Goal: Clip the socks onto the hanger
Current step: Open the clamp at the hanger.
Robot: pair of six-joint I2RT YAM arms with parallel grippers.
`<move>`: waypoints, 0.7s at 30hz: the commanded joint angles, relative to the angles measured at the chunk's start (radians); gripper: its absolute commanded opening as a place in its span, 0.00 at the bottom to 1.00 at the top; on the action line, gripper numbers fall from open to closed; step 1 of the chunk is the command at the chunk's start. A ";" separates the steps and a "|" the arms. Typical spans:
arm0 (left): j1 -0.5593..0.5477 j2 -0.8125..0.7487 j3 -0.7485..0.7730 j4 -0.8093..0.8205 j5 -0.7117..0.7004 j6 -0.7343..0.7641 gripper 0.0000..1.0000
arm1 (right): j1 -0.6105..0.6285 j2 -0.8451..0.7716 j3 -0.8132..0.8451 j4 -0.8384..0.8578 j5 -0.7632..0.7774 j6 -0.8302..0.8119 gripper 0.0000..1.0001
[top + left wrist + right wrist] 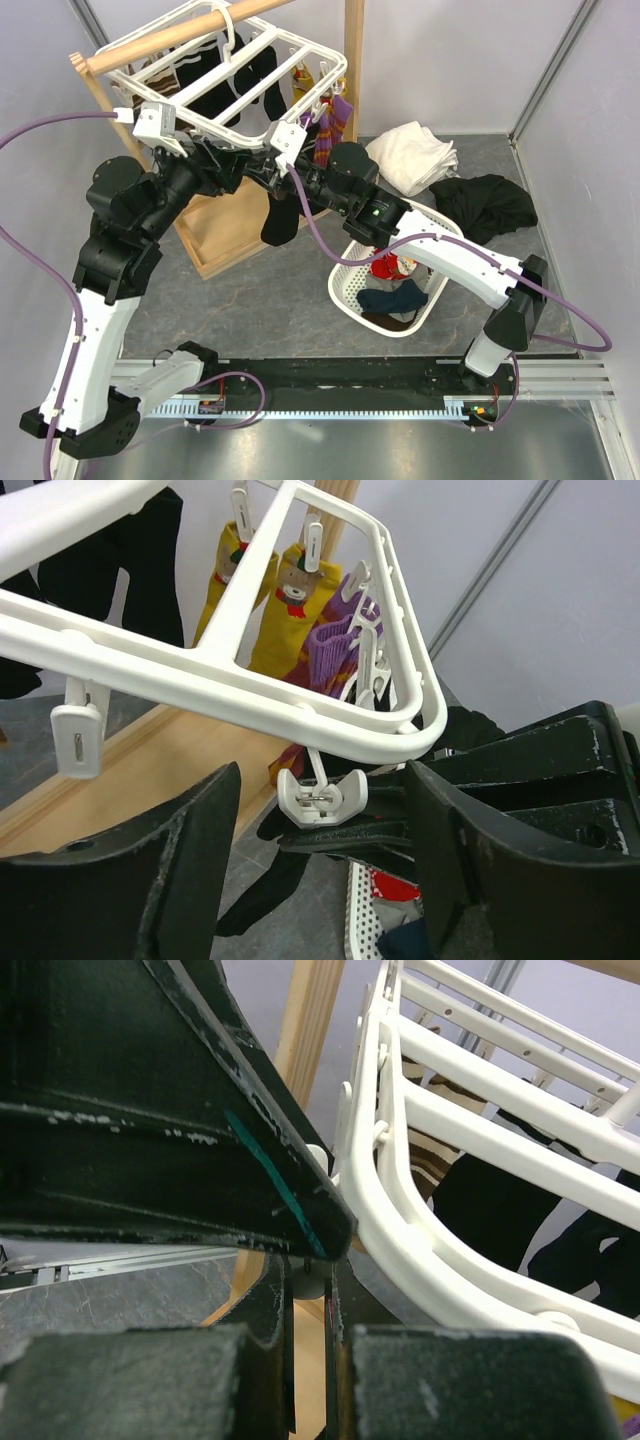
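Observation:
The white slatted hanger (225, 130) hangs from the wooden stand's bar, and both grippers meet under its near right corner. My left gripper (325, 825) is open, its fingers standing either side of a dangling white peg (322, 798) without touching it. Just below that peg my right gripper (290, 178) is shut on the top edge of a black sock (280, 222), which hangs down limp (262, 885). A red sock with white pattern (385, 266) lies in the basket beside something grey (392, 320). In the right wrist view the hanger's rails (450, 1270) and the nearly touching jaws show.
The white lattice basket (350, 290) sits at centre right and also holds a dark blue sock (395, 297). Yellow socks (290, 610) and purple socks (335, 645) are clipped on the hanger. The wooden stand's base (225, 235) lies below. A white cloth (412, 155) and a black garment (485, 205) lie behind.

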 commanded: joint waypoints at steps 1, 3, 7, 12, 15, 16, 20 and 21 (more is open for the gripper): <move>0.001 0.003 0.060 0.008 -0.048 0.039 0.65 | 0.010 0.011 0.051 0.006 -0.009 -0.017 0.00; 0.002 0.003 0.060 0.006 -0.048 0.038 0.58 | 0.011 0.011 0.051 0.004 -0.009 -0.017 0.00; 0.001 0.001 0.056 0.000 -0.047 0.036 0.49 | 0.013 0.016 0.054 0.000 -0.008 -0.019 0.00; 0.002 -0.003 0.048 -0.004 -0.044 0.047 0.50 | 0.018 0.019 0.063 -0.005 -0.009 -0.019 0.00; 0.002 -0.007 0.047 -0.004 -0.019 0.076 0.50 | 0.018 0.022 0.069 -0.009 -0.011 -0.019 0.00; 0.001 -0.005 0.047 -0.004 -0.014 0.082 0.51 | 0.018 0.024 0.072 -0.013 -0.011 -0.019 0.00; 0.002 -0.007 0.044 -0.006 -0.002 0.119 0.51 | 0.021 0.024 0.074 -0.014 -0.011 -0.019 0.00; 0.001 -0.008 0.043 -0.004 -0.004 0.127 0.51 | 0.021 0.024 0.074 -0.016 -0.011 -0.020 0.00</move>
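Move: The clamp to be opened lies between the left hand's open fingers, some 2 cm ahead, 1 cm right and level, with the hanger's front bar about 4 cm above the hand over it. The next clamp is roughly 5 cm ahead and 6 cm left, level. The black sock's cuff, in the right fingers, is about 3 cm ahead, 3 cm right and 2 cm below. From the right hand the clamp is about 1 cm back, 2 cm left and 2 cm up. The left fingers close in on the clamp's two wings from either side, their gap shrinking from about three quarters open to half and then staying there with the clamp between them, while the hand eases up and slightly back by roughly 1 cm in all. The right hand stays put just under the clamp, fingers shut, keeping its pinch on the black sock's cuff at the clamp's mouth. ##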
